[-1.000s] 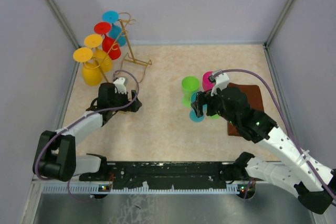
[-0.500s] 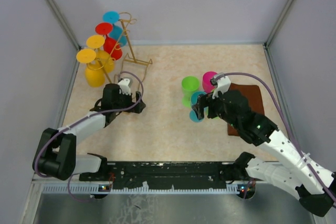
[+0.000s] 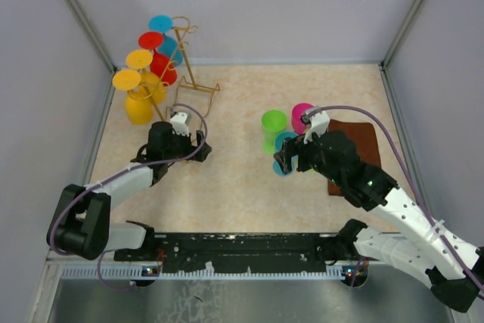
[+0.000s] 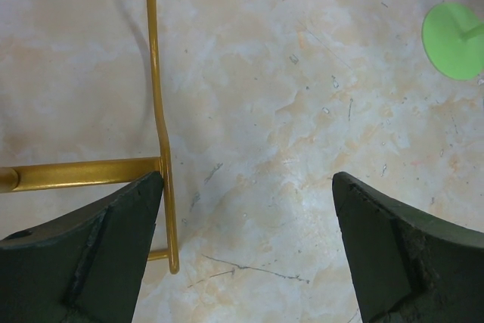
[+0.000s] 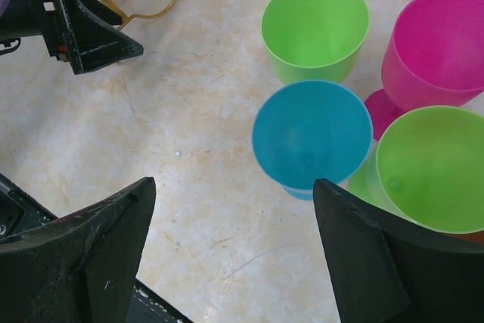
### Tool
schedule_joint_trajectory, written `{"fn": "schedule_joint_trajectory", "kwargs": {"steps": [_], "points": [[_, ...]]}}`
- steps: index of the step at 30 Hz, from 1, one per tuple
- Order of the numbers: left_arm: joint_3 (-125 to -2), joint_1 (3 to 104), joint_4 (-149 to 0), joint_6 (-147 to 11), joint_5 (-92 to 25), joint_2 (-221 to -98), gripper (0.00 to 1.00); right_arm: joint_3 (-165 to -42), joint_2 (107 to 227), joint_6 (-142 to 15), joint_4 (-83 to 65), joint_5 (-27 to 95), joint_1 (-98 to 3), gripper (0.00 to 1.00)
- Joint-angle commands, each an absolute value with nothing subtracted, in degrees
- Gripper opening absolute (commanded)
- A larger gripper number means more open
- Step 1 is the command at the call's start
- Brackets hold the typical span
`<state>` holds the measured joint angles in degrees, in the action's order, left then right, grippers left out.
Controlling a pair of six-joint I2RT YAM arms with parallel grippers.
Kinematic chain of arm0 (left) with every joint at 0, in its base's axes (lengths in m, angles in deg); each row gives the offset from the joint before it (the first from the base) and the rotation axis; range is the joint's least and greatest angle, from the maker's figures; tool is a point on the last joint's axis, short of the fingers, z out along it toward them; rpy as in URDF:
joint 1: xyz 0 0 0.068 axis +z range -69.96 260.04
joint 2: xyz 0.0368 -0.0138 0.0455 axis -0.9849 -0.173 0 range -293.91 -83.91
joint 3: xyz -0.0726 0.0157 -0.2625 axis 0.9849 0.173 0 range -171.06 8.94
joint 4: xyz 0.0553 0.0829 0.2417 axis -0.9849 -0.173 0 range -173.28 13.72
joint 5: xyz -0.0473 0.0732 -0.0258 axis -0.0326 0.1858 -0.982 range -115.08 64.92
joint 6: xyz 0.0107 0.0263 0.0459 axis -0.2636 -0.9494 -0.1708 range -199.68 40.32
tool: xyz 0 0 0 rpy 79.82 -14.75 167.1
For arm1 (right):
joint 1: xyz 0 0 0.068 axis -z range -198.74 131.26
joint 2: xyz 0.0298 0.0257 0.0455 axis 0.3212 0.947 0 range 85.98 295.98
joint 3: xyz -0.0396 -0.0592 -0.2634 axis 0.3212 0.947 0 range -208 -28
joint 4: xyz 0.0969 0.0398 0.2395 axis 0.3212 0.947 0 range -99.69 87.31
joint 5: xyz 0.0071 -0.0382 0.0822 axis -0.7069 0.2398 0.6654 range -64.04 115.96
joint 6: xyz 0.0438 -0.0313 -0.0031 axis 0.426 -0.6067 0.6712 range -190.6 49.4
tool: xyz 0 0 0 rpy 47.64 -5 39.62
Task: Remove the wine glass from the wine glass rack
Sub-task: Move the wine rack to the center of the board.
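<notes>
The golden wire wine glass rack (image 3: 185, 58) stands at the far left, with two yellow wine glasses (image 3: 138, 109), a red one (image 3: 162, 69) and a blue one (image 3: 170, 47) hanging upside down on it. My left gripper (image 3: 200, 149) is open and empty, low over the table just in front of the rack's base wire (image 4: 155, 96), which runs beside its left finger (image 4: 91, 255). My right gripper (image 3: 283, 160) is open and empty, hovering beside a standing blue glass (image 5: 310, 138).
Upright on the table right of centre are a green glass (image 5: 315, 28), a pink glass (image 5: 435, 47) and a second green glass (image 5: 431, 168). A brown mat (image 3: 359, 138) lies to the right of them. Grey walls close in left, right and back.
My left gripper has slid a little to the right along the rack's base. The hanging glasses have shifted slightly. My right gripper has eased back a touch from the standing glasses.
</notes>
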<state>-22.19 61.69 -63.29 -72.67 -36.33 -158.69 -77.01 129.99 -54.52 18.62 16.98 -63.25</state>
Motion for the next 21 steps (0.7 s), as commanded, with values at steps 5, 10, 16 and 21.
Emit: {"fn": "schedule_joint_trajectory", "kwargs": {"steps": [5,10,16,21], "points": [[-22.26,59.21,-56.82,-66.26,-41.85,-163.10,0.97,-79.87,129.66,-54.79,18.46,15.15,-63.50,0.85],[-23.74,56.04,-56.82,-65.39,-41.98,-165.43,0.97,-80.53,129.00,-53.52,20.32,13.73,-63.48,0.85],[-25.97,52.63,-57.85,-64.61,-38.13,-166.41,0.96,-80.01,128.00,-52.21,20.86,12.29,-63.47,0.85],[-27.62,49.12,-58.29,-63.64,-35.27,-166.94,0.97,-80.00,128.31,-52.16,20.96,11.67,-63.47,0.86]]}}
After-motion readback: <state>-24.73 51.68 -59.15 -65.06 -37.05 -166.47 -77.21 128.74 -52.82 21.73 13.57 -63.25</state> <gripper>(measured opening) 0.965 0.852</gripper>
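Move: The left hand is open and low, with one fingertip already inside the wine rack's near foot and its rail a few centimetres to the hand's left. The rack's middle is about 11 cm ahead, 5 cm left and 8 cm above. The nearest yellow glass hangs some 18 cm left, 7 cm ahead; the board's centre lies about 12 cm to the right, with the first standing green glass roughly 23 cm right, level. From the right hand the rack is about 31 cm left and 23 cm ahead. Still bearing on the inside of the near foot's rail with its left fingertip, the left hand pushes the wine rack along the board, about 7 cm to the right towards the centre, drawing back and sinking slightly as it goes. The fingers stay wide open, and the hand turns a little clockwise. ##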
